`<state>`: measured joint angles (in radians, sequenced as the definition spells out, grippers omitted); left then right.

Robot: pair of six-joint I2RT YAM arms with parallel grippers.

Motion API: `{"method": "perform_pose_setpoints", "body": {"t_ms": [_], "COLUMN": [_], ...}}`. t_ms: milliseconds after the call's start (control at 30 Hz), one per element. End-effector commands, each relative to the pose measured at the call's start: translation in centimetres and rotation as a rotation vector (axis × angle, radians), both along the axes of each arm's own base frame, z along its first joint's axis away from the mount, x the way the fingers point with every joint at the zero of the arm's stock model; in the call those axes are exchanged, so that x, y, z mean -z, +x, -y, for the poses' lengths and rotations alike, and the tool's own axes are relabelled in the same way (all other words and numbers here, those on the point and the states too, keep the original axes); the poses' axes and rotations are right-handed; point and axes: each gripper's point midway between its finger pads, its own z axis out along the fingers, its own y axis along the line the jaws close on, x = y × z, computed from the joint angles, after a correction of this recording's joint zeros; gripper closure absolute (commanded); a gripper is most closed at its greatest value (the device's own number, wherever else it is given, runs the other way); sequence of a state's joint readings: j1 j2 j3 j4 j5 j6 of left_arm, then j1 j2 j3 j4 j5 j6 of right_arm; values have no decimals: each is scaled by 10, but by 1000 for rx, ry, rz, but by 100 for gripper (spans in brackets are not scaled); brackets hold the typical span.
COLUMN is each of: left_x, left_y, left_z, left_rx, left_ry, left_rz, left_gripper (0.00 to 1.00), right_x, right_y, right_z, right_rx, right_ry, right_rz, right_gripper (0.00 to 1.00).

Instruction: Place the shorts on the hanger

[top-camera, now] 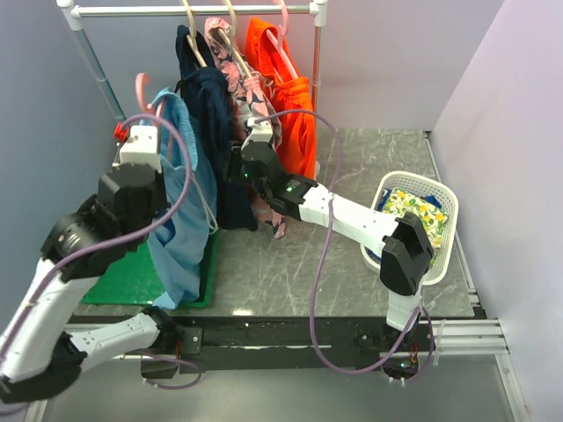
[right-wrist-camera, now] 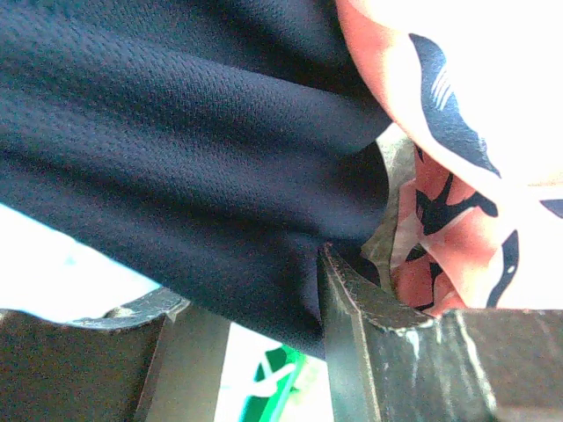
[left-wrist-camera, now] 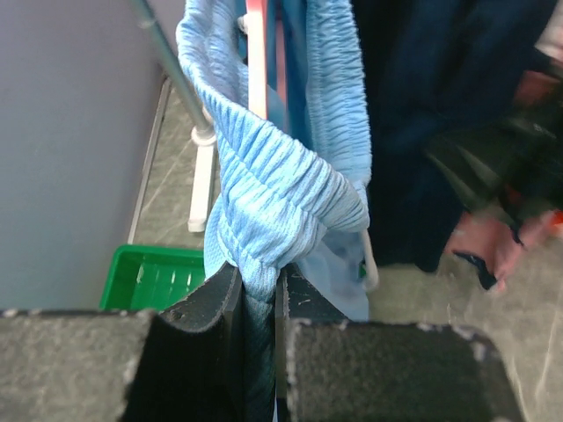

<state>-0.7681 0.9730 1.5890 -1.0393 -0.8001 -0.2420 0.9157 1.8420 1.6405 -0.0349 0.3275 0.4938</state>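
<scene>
The light blue shorts [top-camera: 182, 207] hang draped over the pink hanger, whose hook [top-camera: 141, 88] sticks up above my left arm. My left gripper [top-camera: 151, 134] is raised beside them. In the left wrist view the left gripper [left-wrist-camera: 259, 294] is shut on the ribbed waistband of the shorts [left-wrist-camera: 281, 185], and the hanger's pink bar [left-wrist-camera: 256, 53] runs up inside the waistband. My right gripper [top-camera: 250, 139] reaches into the clothes on the rack. In the right wrist view a fold of a navy garment [right-wrist-camera: 176, 132] hangs right at the tips of the right gripper.
A white rack [top-camera: 193, 10] at the back holds a navy garment [top-camera: 211, 123], a pink floral garment [top-camera: 239, 70] and orange shorts [top-camera: 295, 105]. A white basket [top-camera: 444, 198] with patterned cloth stands at the right. A green tray [top-camera: 119, 277] lies at the left.
</scene>
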Motion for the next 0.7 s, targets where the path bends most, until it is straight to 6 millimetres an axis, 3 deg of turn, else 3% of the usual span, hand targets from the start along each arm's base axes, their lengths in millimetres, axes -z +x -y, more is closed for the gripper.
{"method": "perform_pose_setpoints", "body": {"t_ms": [0,33,200,233,367,667], "left_x": [-29,-29,-46,-59,-66,-95], "left_y": [37,43,71,76,104,121], "left_z": [-3,-21,-27,-33,-41,-56], "left_rx": [23,-26,0,8,53,54], "left_ry": [-113,-112,-154,-178,-227,-232], "left_rz": [136,144,179,205,215,264], "left_gripper": [99,99,99,99,99,99], "right_x": [-40,-40,-39,-41,-40,-43], "right_y": [-7,-8,-10,-9,-11,-12], "right_z": [7,6,1,1,-4,-9], "right_rx": [1,-4,-13,-14,-29,-52], "right_ry": [78,78,77,83,90,101], "right_rz": [60,58,58,56,49,53], "right_gripper": [52,52,52,52,52,52]}}
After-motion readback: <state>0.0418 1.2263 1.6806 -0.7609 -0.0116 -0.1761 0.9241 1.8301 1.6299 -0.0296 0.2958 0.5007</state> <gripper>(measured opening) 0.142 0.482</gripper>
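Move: Some 28 cm ahead of the left hand, about 6 cm to its left and 25 cm higher, is the free stretch of rail where the hanger's hook is to go. The rack's left upright stands roughly 28 cm ahead and 11 cm left; the navy shorts hang around 20 cm ahead and 11 cm right, at about hand height. From the right hand that free rail lies about 13 cm ahead, 17 cm left and 36 cm up. Carrying the blue shorts on the pink hanger towards the rail, the left hand goes about 12 cm forward and 6 to 7 cm left, away from the navy shorts, dipping some 2 cm early and coming back up. Its left side rolls down about 15 degrees; the fingers keep pinching the bunched waistband. The right hand practically stays put, fingers half open against the navy shorts. ##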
